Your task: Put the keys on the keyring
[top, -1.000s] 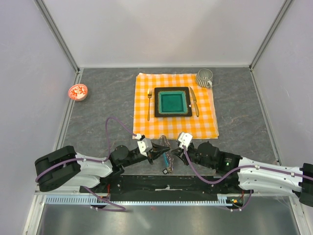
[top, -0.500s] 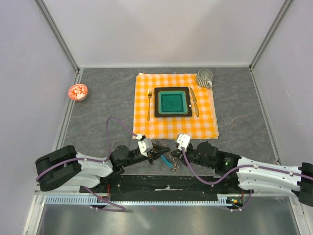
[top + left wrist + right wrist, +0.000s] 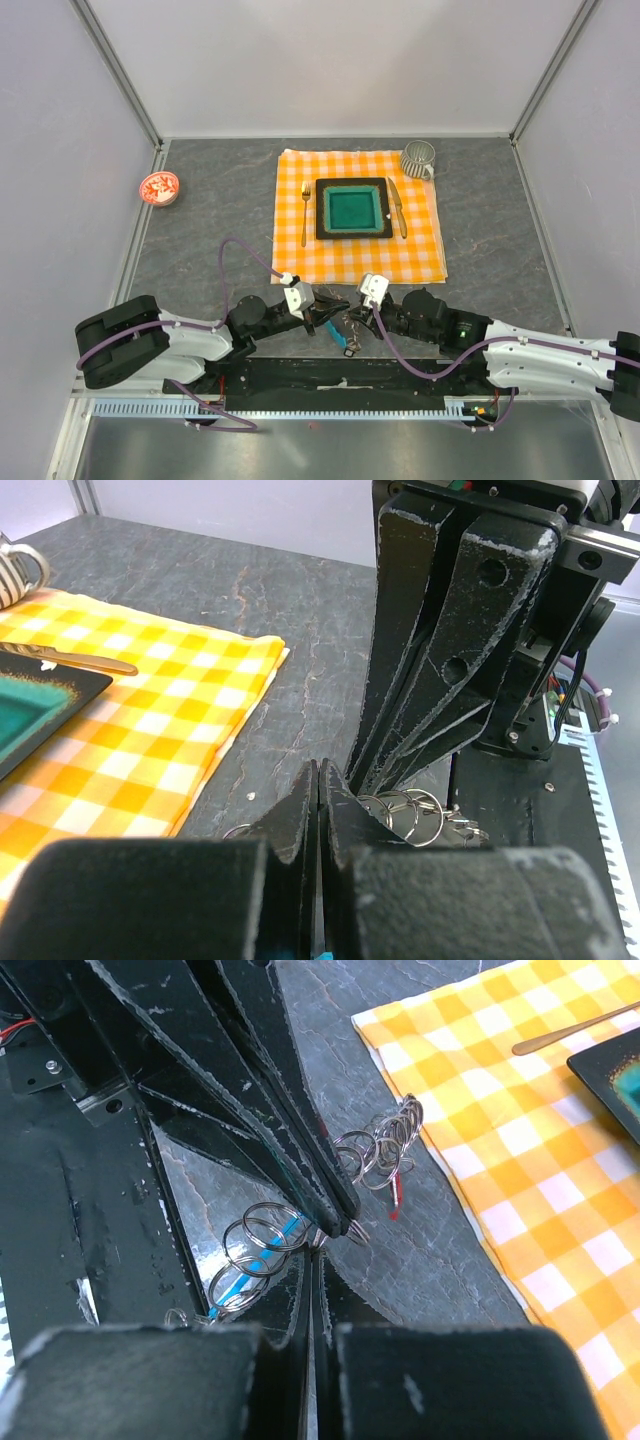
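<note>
Both grippers meet tip to tip low over the dark table, just in front of the cloth. My left gripper is shut on the keyring; its cyan strip hangs below the fingers, outside the shut pair. Three silvery rings sit around that strip. A bunch of small rings with a red tag, the keys, lies beyond the tips. My right gripper is shut, its tip touching a silvery wire end at the left tip. Whether it pinches that wire is unclear.
An orange checked cloth lies just beyond the grippers, with a dark square plate, fork, knife and striped mug. A red-and-white dish sits at the far left. The black base rail runs in front of the wrists.
The bunch of rings and blue strip under the tips has shifted slightly between frames. The right gripper edged a little left toward the left one. Both stay shut.
</note>
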You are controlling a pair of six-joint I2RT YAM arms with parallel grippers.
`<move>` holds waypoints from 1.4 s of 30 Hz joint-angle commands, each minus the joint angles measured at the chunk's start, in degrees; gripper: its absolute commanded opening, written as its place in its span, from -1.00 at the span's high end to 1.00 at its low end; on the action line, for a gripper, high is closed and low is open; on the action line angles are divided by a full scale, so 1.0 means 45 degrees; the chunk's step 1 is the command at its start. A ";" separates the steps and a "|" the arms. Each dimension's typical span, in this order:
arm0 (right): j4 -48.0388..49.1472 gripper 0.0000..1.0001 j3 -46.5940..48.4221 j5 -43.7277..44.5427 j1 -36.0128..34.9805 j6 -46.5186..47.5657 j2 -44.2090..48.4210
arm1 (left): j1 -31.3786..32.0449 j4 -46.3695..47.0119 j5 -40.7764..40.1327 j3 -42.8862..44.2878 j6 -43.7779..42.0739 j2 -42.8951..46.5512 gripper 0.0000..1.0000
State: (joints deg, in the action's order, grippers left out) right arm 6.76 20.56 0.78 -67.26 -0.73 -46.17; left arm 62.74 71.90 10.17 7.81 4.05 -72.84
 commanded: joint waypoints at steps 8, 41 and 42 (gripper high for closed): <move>0.2988 1.00 0.0101 -0.0662 -0.0013 0.0007 0.0065 | 0.0140 0.5194 0.0278 0.0764 0.0387 -0.0180 0.96; -0.3321 0.10 0.2815 -0.0153 -0.0013 0.0825 0.1161 | 0.0257 0.5194 0.0824 -0.0760 -0.0139 0.2143 0.97; -0.3281 0.09 0.2873 -0.0540 -0.0013 0.0962 0.0811 | 0.0257 0.5194 0.0844 -0.0741 -0.0139 0.2143 0.96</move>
State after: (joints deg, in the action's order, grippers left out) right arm -8.32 31.05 2.26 -67.02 -0.75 -39.29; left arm 63.51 72.44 12.56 3.68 5.19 -64.42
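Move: The left gripper's shut fingertips already pinch the keyring. The middle of its coil is about 1 cm back, 1 cm right and 1 cm below that hand, and about 1 cm left of the right hand, level with it and neither ahead nor back. From the right hand, the blue strip hangs some 4 cm back, 3 cm left and 3 cm lower, and the red key is about 3 cm ahead, 3 cm left and 2 cm lower. Let go of the keyring with the right gripper: raise it about 2 cm with its fingers still shut at the coil, open to nearly half, then lift it clear to some 7 cm up, drifting a little right. Keep the left fingers shut on the coil, ease that hand up about 2 cm, then carry it back and to the left by about 2 cm each. ##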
